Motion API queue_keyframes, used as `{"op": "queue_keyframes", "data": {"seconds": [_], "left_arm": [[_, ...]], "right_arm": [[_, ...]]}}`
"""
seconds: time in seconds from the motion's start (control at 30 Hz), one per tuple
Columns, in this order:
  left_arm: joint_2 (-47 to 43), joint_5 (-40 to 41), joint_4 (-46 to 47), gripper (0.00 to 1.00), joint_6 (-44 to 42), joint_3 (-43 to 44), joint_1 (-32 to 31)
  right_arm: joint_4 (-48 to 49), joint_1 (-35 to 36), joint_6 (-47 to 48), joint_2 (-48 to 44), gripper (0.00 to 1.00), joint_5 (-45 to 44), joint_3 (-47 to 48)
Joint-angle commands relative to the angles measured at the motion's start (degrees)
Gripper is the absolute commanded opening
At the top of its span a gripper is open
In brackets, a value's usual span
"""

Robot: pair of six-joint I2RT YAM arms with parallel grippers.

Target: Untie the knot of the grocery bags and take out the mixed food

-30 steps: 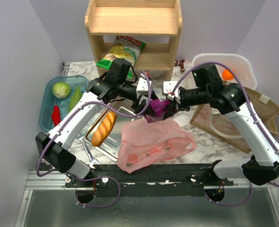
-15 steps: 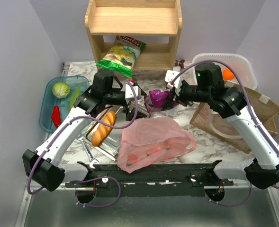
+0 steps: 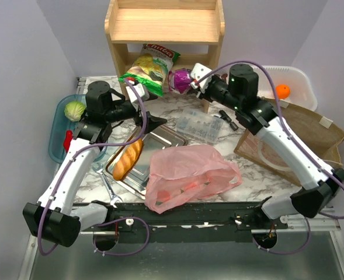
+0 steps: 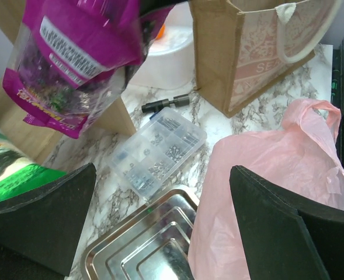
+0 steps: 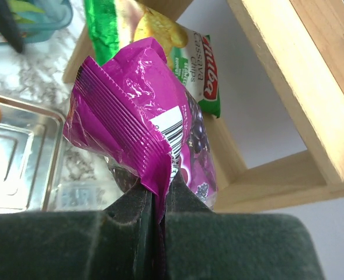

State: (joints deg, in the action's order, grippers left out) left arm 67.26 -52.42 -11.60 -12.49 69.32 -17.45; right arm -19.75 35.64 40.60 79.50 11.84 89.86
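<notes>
The pink grocery bag [image 3: 189, 175] lies slumped at the table's front, reddish items showing through it. One handle loop [image 4: 329, 116] lies loose, and no knot shows. My right gripper [image 3: 194, 81] is shut on the purple snack packet [image 5: 142, 116], holding it in the air by the shelf's lower opening. The packet also hangs at the top of the left wrist view [image 4: 72, 58]. Beside it the yellow-green crisp packet [image 3: 148, 67] leans on the shelf. My left gripper [image 3: 153, 120] stands open and empty above the steel tray [image 4: 142, 245], left of the bag.
A wooden shelf [image 3: 166, 35] stands at the back. A bread loaf [image 3: 128, 158] lies on the tray. The blue bin [image 3: 58, 116] holds a cabbage [image 3: 75, 109] and a red pepper [image 3: 68, 140]. Also here: a clear parts box [image 3: 198, 123], a brown bag [image 3: 294, 146], and a white tub [image 3: 294, 79] with an orange [image 3: 282, 91].
The left gripper let go of the purple packet, opened wide and drew back to the left. The right gripper stayed shut on the packet and carried it up and back to the shelf.
</notes>
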Motion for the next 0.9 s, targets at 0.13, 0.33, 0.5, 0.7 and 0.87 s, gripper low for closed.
{"op": "queue_keyframes", "data": {"seconds": [0.13,0.33,0.5,0.7,0.87], "left_arm": [[-4.9,0.3,0.3,0.99,2.2,-2.3,3.5],[-7.1,-0.1,1.0,0.98,3.9,-3.9,3.9],[-6.8,-0.1,0.4,0.98,3.6,-3.7,4.9],[-6.0,-1.7,1.2,0.98,4.3,-2.9,5.8],[-5.7,-2.0,1.9,0.98,4.8,-2.7,6.1]], "right_arm": [[23.2,-2.3,6.5,7.7,0.01,-6.5,1.9],[25.9,-5.4,9.1,12.6,0.01,-5.6,3.5],[31.6,-7.6,13.0,16.0,0.01,-3.5,1.3],[36.3,-8.9,13.7,22.6,0.01,-5.4,2.9],[38.8,-9.0,17.2,25.5,0.01,-3.8,1.1]]}}
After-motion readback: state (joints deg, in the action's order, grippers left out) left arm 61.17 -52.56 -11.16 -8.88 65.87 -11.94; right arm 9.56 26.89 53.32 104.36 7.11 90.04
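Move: The right hand holds the purple bag by its end. The free spot for it on the rack's lower shelf lies about 22 cm ahead, 3 cm to the left and 13 cm down. The chips bag is about 15 cm ahead and 13 cm left, the rack's right upright 17 cm ahead and 9 cm right, both roughly 9 cm lower. From the empty left hand that spot is some 28 cm forward, 12 cm right and 9 cm down. Keeping its pinch on the end of the purple bag, the right hand carries it forward about 17 cm and down some 8 cm into the lower shelf, between the chips bag and the right upright, sinking faster at the end. The wrist turns clockwise and tips down, each by a good 10 degrees. The empty left hand, still wide open, drifts about 3 cm left. ##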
